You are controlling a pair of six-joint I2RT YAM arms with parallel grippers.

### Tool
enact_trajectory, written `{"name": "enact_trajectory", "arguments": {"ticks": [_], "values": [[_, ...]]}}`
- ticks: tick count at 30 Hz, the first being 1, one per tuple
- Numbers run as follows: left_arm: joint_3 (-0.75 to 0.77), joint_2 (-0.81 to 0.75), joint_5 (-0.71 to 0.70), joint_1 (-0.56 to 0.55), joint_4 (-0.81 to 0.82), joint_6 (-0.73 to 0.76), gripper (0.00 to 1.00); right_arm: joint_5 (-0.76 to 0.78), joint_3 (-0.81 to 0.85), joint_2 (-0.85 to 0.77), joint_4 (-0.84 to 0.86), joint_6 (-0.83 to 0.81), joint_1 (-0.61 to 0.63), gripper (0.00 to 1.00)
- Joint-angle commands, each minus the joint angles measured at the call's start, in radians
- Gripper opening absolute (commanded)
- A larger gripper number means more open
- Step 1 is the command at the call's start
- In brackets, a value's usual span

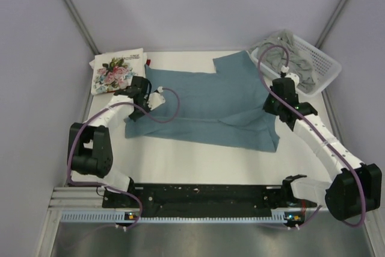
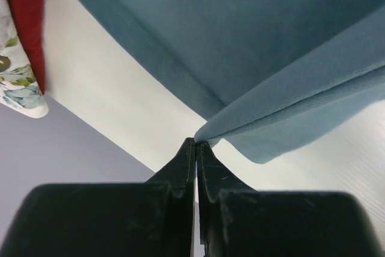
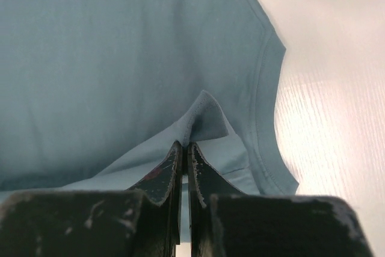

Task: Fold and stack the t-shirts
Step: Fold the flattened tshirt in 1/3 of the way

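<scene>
The teal-blue t-shirt (image 1: 207,103) lies spread across the middle of the table. My left gripper (image 1: 148,102) is at its left edge, shut on a pinched fold of the teal cloth (image 2: 283,103). My right gripper (image 1: 278,102) is at its right edge, shut on a raised hem of the same shirt (image 3: 201,115). The white floral t-shirt (image 1: 115,71) lies folded at the back left, with the dark red shirt (image 2: 27,16) showing under its edge. Grey shirts (image 1: 289,58) lie in the basket.
A white plastic lattice basket (image 1: 322,58) stands at the back right corner, close to my right arm. Bare white table (image 1: 198,157) runs along the front. Grey walls close in the back and sides.
</scene>
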Motion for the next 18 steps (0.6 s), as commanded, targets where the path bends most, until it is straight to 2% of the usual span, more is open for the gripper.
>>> {"name": "enact_trajectory", "arguments": {"ticks": [1, 6, 11, 14, 18], "values": [[0.076, 0.048, -0.103, 0.007, 0.107, -0.009, 0.0, -0.021, 0.053, 0.026, 0.067, -0.063, -0.006, 0.0], [0.03, -0.062, -0.062, 0.007, -0.041, -0.008, 0.0, -0.059, 0.027, -0.072, -0.002, -0.066, -0.006, 0.0], [-0.155, -0.352, 0.05, 0.007, -0.252, 0.062, 0.0, -0.159, 0.026, -0.275, -0.259, 0.025, 0.014, 0.0], [-0.221, -0.516, 0.118, 0.005, -0.37, 0.092, 0.0, -0.187, 0.02, -0.404, -0.432, 0.107, 0.07, 0.0], [-0.263, -0.6, 0.156, 0.005, -0.471, 0.07, 0.0, -0.249, 0.012, -0.563, -0.588, 0.23, 0.135, 0.0]]}}
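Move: Both hands already pinch the t-shirt's near side, left about 8 cm and right some 15 cm above the table. The fold's left end lies roughly 6 cm back from the left hand; its right end is about 12 cm back and 3 cm right of the right hand. The shirt stack is some 25 cm ahead and 6 cm left of the left hand, the basket about 27 cm ahead and 14 cm right of the right. Still pinching the shirt, both hands swing it back about 12 cm towards the bases, rising some 5 cm. ##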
